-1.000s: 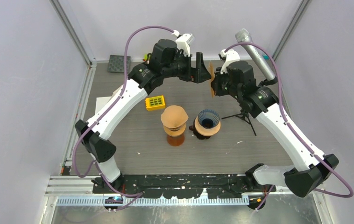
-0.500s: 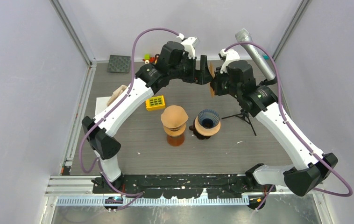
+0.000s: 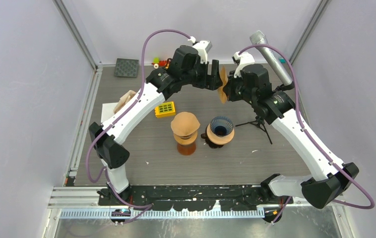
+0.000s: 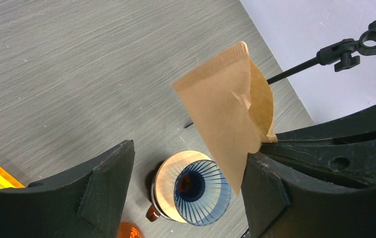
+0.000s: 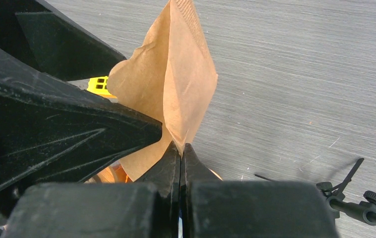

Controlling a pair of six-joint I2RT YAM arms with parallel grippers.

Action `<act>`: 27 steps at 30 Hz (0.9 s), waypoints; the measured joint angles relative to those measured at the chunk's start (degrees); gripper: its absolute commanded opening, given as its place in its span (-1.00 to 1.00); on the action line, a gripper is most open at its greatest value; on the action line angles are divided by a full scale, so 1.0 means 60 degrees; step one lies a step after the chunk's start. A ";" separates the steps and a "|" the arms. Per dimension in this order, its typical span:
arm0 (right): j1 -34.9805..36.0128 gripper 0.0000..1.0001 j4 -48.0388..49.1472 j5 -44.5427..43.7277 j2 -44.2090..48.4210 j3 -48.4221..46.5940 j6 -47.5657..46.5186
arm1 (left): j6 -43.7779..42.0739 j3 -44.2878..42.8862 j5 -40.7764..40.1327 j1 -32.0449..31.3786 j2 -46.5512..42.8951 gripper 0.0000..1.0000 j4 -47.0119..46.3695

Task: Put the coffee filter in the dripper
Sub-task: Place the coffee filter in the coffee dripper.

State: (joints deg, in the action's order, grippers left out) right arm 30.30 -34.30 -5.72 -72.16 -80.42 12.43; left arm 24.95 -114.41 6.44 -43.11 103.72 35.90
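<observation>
The brown paper coffee filter [image 3: 222, 84] hangs in the air at the back centre, pinched by its edge in my shut right gripper [image 5: 181, 148]. In the right wrist view the coffee filter [image 5: 176, 84] fans upward from the fingertips. My left gripper [image 4: 188, 153] is open and straddles the filter [image 4: 230, 109], which hangs close to its right finger [image 4: 263, 191]. The dripper [image 3: 220, 128], a blue ribbed cone on a wooden collar over a brown mug, stands on the table below; in the left wrist view the dripper [image 4: 202, 191] shows between the fingers.
A brown paper filter on an orange-brown cup [image 3: 185, 130] stands left of the dripper. A yellow block [image 3: 165, 109] lies behind it. A small tripod [image 3: 259, 124] with a grey microphone [image 3: 270, 57] stands at the right. A black pad [image 3: 126, 67] lies back left.
My left arm has come down a little, keeping its open fingers by the filter, and they have narrowed slightly. The right gripper has kept the filter in nearly the same place.
</observation>
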 measured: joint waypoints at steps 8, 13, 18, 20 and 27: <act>0.0000 -1.00 0.0000 -0.0033 0.0000 0.0000 -0.0004 | -0.0142 0.0000 -0.0142 0.0000 0.0000 0.06 0.0004; 0.0000 -0.99 0.0000 -0.0036 0.0000 0.0000 -0.0007 | -0.0142 0.0000 -0.0055 -0.0011 0.0000 -0.09 0.0000; 0.0004 -0.99 0.0000 -0.0047 0.0000 0.0000 -0.0033 | -0.0142 0.0000 0.0062 -0.0106 0.0018 -0.15 -0.0004; 0.0007 -0.99 0.0000 -0.0076 0.0000 0.0000 -0.0044 | -0.0146 0.0000 0.0098 -0.0149 0.0036 -0.20 -0.0004; 0.0022 -0.99 0.0004 -0.0175 0.0000 0.0000 -0.0087 | -0.0248 0.0004 0.0142 -0.0310 0.0073 -0.71 -0.0004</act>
State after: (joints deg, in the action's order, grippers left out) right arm 30.44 -34.28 -6.76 -72.16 -80.42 11.90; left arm 23.46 -114.39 7.29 -44.97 104.16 35.88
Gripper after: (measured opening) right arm 0.019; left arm 0.249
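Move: The coffee filter stands pinched in my right hand, its middle about 2 cm ahead and 2 cm to the left of that hand. From my left hand, at about the filter's height, its middle lies some 3 cm back and 3 cm to the right. The empty dripper on the brown mug is roughly 17 cm back, 4 cm right and 18 cm below my left hand; the stack already carrying a filter stands about 16 cm to the left of that dripper and 2 cm nearer me. I close my left fingers from wide open to about a quarter, one on each side of the filter's free near layer. Midway I ease the left hand back and to the right, nearly 2 cm in all, so the gap narrows over the paper edge. My right hand stays put and keeps its shut pinch on the filter. ##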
